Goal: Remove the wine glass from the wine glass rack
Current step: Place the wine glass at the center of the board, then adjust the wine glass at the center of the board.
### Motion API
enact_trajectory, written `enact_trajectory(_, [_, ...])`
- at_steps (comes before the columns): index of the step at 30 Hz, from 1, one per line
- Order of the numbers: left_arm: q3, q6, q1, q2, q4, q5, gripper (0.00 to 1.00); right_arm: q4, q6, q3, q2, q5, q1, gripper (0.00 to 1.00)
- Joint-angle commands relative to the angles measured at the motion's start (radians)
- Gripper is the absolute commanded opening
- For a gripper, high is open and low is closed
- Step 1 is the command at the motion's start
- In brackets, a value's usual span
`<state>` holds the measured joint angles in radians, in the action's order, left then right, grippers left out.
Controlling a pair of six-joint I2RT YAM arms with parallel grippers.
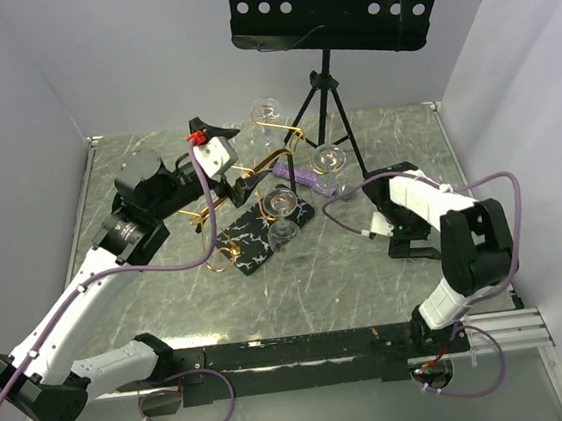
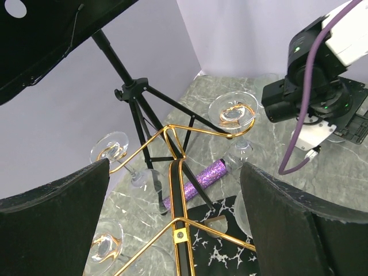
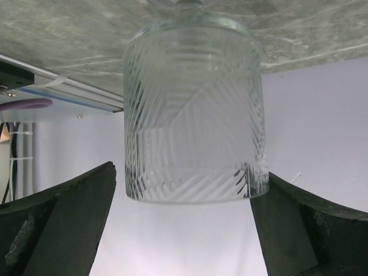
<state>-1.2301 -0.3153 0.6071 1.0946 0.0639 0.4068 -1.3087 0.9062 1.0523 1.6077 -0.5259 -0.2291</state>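
Observation:
A ribbed clear wine glass (image 3: 192, 109) stands free on the marble tabletop, seen inverted in the right wrist view. My right gripper (image 3: 184, 230) is open around its bowl, with a gap at the left finger and the right finger (image 3: 299, 218) close to the rim. In the top view this gripper (image 1: 411, 249) points sideways over the table's right side and the glass is hidden under it. The gold wine glass rack (image 1: 256, 168) stands mid-table on its black veined base (image 1: 254, 241). My left gripper (image 2: 175, 167) is open above the rack's pole (image 2: 179, 218), holding nothing.
Other glasses hang on the rack's arms (image 1: 269, 111) (image 1: 329, 157) (image 2: 109, 148). A black music stand (image 1: 340, 3) on a tripod (image 1: 327, 95) rises behind the rack. A purple glitter tube (image 1: 303, 176) lies by the tripod's feet. White walls enclose the table.

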Motion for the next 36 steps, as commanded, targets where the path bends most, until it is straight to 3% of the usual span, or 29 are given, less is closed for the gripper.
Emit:
enact_trajectory(1, [0.006, 0.022, -0.003, -0.021, -0.053, 0.027, 1.0, -0.1, 0.029, -0.035, -0.115, 0.009, 0.002, 1.0])
enact_trajectory(12, [0.001, 0.021, -0.004, -0.018, -0.046, 0.02, 1.0, -0.064, 0.01, 0.029, -0.247, 0.145, 0.017, 1.0])
enact_trajectory(16, [0.0, 0.019, -0.006, -0.01, -0.047, 0.015, 1.0, -0.095, -0.009, 0.132, -0.27, 0.259, 0.077, 1.0])
enact_trajectory(22, [0.009, 0.042, -0.006, -0.004, -0.056, 0.026, 1.0, -0.067, 0.127, 0.078, -0.416, 0.467, 0.154, 1.0])
enact_trajectory(27, [0.0, 0.041, -0.004, 0.004, -0.055, 0.03, 1.0, 0.005, 0.272, -0.029, -0.583, 0.688, 0.272, 0.84])
enact_trajectory(31, [-0.014, 0.021, -0.004, 0.014, -0.038, 0.026, 1.0, 0.061, 0.223, -0.034, -0.576, 0.788, 0.298, 0.61])
enact_trajectory(36, [-0.023, 0.021, -0.004, 0.021, -0.027, 0.026, 1.0, 0.107, 0.16, -0.014, -0.479, 0.811, 0.303, 0.55])
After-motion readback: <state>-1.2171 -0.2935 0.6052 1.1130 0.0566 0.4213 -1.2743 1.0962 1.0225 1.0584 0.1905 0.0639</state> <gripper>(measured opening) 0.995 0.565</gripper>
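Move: The wine glass stands upright on the table between the right hand's already open fingers, its middle about 3 cm below the hand point. The other glass, already set down, is some 11 cm farther ahead and 3 cm left of this hand. The purple microphone lies roughly 26 cm to its left, 11 cm ahead and 8 cm lower. From the left hand the wine glass is about 36 cm right, 8 cm back and 35 cm down. The right hand leaves the standing wine glass, first easing back and then climbing and drawing off to the left, ending about 5 cm left and 4 cm higher and still slightly back of where it was. As it clears the glass, the wrist turns some 45 degrees or more, so that fingers that pointed right and down come to point mostly down and a little forward, and late on they close to somewhat over half open on nothing. ##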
